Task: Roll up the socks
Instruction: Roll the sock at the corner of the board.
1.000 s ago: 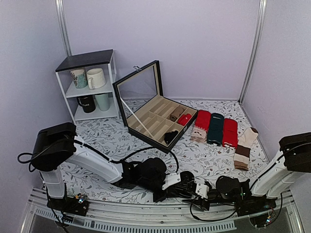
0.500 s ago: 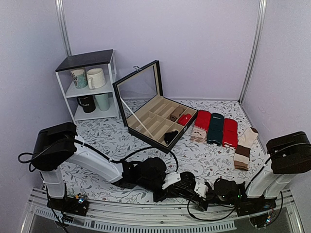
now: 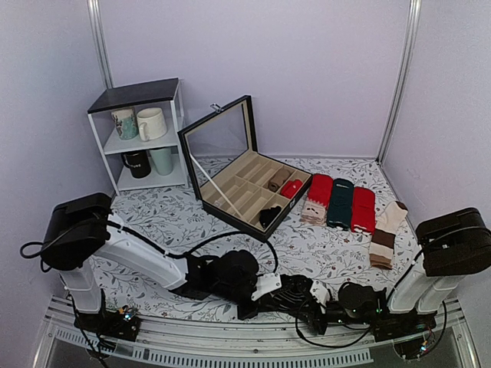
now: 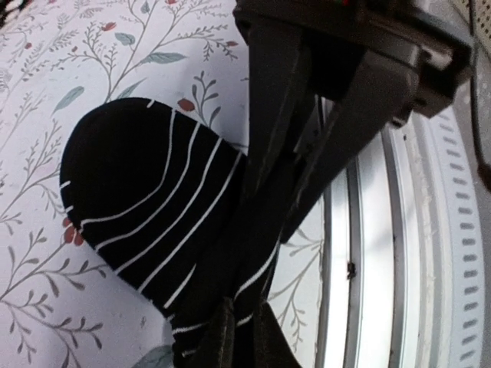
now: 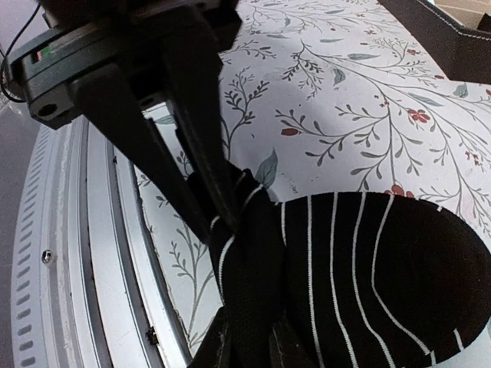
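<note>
The socks (image 4: 146,184) are black with thin white stripes and lie bunched on the flowered tablecloth by the front rail, toe end rounded and flat. My left gripper (image 4: 244,318) is shut on a gathered fold of them at the near end. The right gripper (image 5: 253,341) pinches the same twisted fold (image 5: 253,253) from the opposite side, with the striped toe (image 5: 383,268) spreading to its right. In the top view the left gripper (image 3: 280,290) and the right gripper (image 3: 316,295) meet nose to nose over the socks, which are mostly hidden there.
A metal rail (image 3: 230,354) runs along the table's front edge right beside the socks. Farther back stand an open glass-lid compartment box (image 3: 253,192), red and green socks (image 3: 339,203), cream-and-brown socks (image 3: 387,230) and a white shelf with mugs (image 3: 142,138).
The right gripper has closed onto the fold of the socks and its arm has drawn in to the left. The left arm has shifted slightly left, still gripping.
</note>
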`<state>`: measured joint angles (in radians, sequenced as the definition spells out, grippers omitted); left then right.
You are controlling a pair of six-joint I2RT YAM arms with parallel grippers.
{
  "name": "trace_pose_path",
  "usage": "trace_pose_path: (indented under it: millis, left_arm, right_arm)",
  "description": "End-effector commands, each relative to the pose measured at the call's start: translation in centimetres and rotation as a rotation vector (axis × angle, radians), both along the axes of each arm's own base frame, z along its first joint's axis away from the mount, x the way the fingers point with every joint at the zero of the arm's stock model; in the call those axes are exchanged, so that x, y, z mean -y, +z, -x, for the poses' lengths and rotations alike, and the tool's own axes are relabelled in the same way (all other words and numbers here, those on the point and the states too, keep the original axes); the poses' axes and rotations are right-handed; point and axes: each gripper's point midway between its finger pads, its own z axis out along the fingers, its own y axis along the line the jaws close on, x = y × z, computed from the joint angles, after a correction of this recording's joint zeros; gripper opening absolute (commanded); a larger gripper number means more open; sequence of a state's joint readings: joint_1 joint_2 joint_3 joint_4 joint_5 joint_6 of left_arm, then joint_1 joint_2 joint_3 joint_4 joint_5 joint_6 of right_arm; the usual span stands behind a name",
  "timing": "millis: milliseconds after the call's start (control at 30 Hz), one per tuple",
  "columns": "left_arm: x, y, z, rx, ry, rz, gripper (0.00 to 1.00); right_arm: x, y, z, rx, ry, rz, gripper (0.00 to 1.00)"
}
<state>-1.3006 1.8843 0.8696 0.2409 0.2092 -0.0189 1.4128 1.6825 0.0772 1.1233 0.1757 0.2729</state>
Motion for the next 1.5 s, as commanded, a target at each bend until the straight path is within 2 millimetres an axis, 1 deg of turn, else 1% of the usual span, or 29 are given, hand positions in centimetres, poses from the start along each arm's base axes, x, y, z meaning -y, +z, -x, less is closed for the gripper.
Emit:
trace_pose_path:
  millis: [0, 67, 167, 233, 267, 333, 433, 533, 600, 633, 667, 833, 900, 1000, 1133, 1267, 1333, 1400, 1467]
  left_arm:
    - [-4.0, 0.0, -1.3, 0.196, 0.027, -0.114, 0.08]
    - [-3.6, 2.9, -1.0, 0.303, -0.014, -0.027, 0.09]
    - [-4.0, 5.7, -0.2, 0.427, -0.083, 0.079, 0.10]
    - [-4.6, 6.7, 0.5, 0.479, -0.126, 0.139, 0.11]
    - [-5.0, 6.7, 0.7, 0.498, -0.145, 0.158, 0.12]
    - [-4.9, 7.0, 0.9, 0.535, -0.165, 0.200, 0.14]
    - [-3.7, 6.6, 1.0, 0.555, -0.193, 0.204, 0.17]
    - [-2.3, 6.1, 1.7, 0.571, -0.257, 0.230, 0.19]
    - [-1.6, 5.2, 2.2, 0.568, -0.301, 0.224, 0.20]
    - [-1.3, 4.9, 2.3, 0.570, -0.317, 0.220, 0.25]
    - [-1.0, 4.8, 2.5, 0.577, -0.327, 0.221, 0.28]
    - [0.0, 4.1, 3.3, 0.575, -0.375, 0.225, 0.31]
    - [0.4, 3.3, 2.9, 0.584, -0.367, 0.202, 0.34]
    - [0.8, 2.2, 2.4, 0.589, -0.353, 0.171, 0.33]
    - [1.1, 1.2, 1.6, 0.599, -0.323, 0.146, 0.33]
    - [1.2, 1.5, 0.4, 0.645, -0.267, 0.151, 0.35]
    - [1.3, 1.7, 0.1, 0.656, -0.255, 0.151, 0.41]
    - [1.4, 2.0, 0.0, 0.664, -0.245, 0.157, 0.44]
    - [1.3, 2.8, 0.1, 0.663, -0.243, 0.185, 0.48]
  right_arm:
    - [3.5, -4.6, 1.0, -0.175, -0.059, 0.137, 0.14]
    - [3.8, -4.8, 1.2, -0.210, -0.059, 0.134, 0.14]
    - [4.2, -5.3, 1.4, -0.264, -0.075, 0.135, 0.14]
    - [4.4, -5.6, 1.8, -0.301, -0.075, 0.140, 0.14]
    - [4.4, -5.8, 1.9, -0.316, -0.074, 0.140, 0.14]
    - [4.4, -6.0, 2.3, -0.350, -0.073, 0.142, 0.14]
    - [4.7, -6.2, 2.6, -0.382, -0.077, 0.149, 0.14]
    - [4.9, -6.4, 2.7, -0.397, -0.082, 0.156, 0.14]
    - [5.0, -6.5, 2.7, -0.399, -0.083, 0.162, 0.14]
    - [5.0, -6.5, 2.7, -0.401, -0.086, 0.162, 0.14]
    - [5.1, -6.5, 2.7, -0.402, -0.086, 0.165, 0.14]
    - [5.0, -6.6, 2.8, -0.403, -0.083, 0.170, 0.14]
    - [5.0, -6.7, 2.7, -0.404, -0.082, 0.171, 0.14]
    - [5.0, -6.7, 2.7, -0.405, -0.080, 0.172, 0.14]
    - [4.9, -6.7, 2.8, -0.406, -0.076, 0.173, 0.14]
    - [4.9, -6.7, 2.8, -0.407, -0.074, 0.173, 0.14]
    - [4.9, -6.8, 2.8, -0.409, -0.074, 0.176, 0.14]
    - [4.9, -6.8, 2.8, -0.410, -0.072, 0.176, 0.14]
    - [4.8, -6.8, 2.8, -0.411, -0.073, 0.177, 0.14]
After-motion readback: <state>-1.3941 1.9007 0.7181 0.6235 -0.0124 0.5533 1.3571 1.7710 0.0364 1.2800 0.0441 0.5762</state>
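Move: The striped sock's half-rolled body lies between my hands. From my left hand its middle is about 4 cm to the right, 2 cm ahead and 1 cm lower; from my right hand it is about 4 cm to the left, 2 cm ahead and 1 cm lower. From my left hand, the box sits some 37 cm ahead and 5 cm left, the black rolled sock inside it about 28 cm straight ahead. The brown-and-cream sock is roughly 22 cm ahead and 28 cm right of my right hand. My left hand, its fingers already slackened, comes free of the roll's left end, swinging up and to the left about 6 cm, then drops back down and right to nearly where it began, winding its wrist back some 35 degrees and opening its fingers to straddle that end. Meanwhile my right hand keeps its pinch in place and rolls the sock forward about 20 degrees. ##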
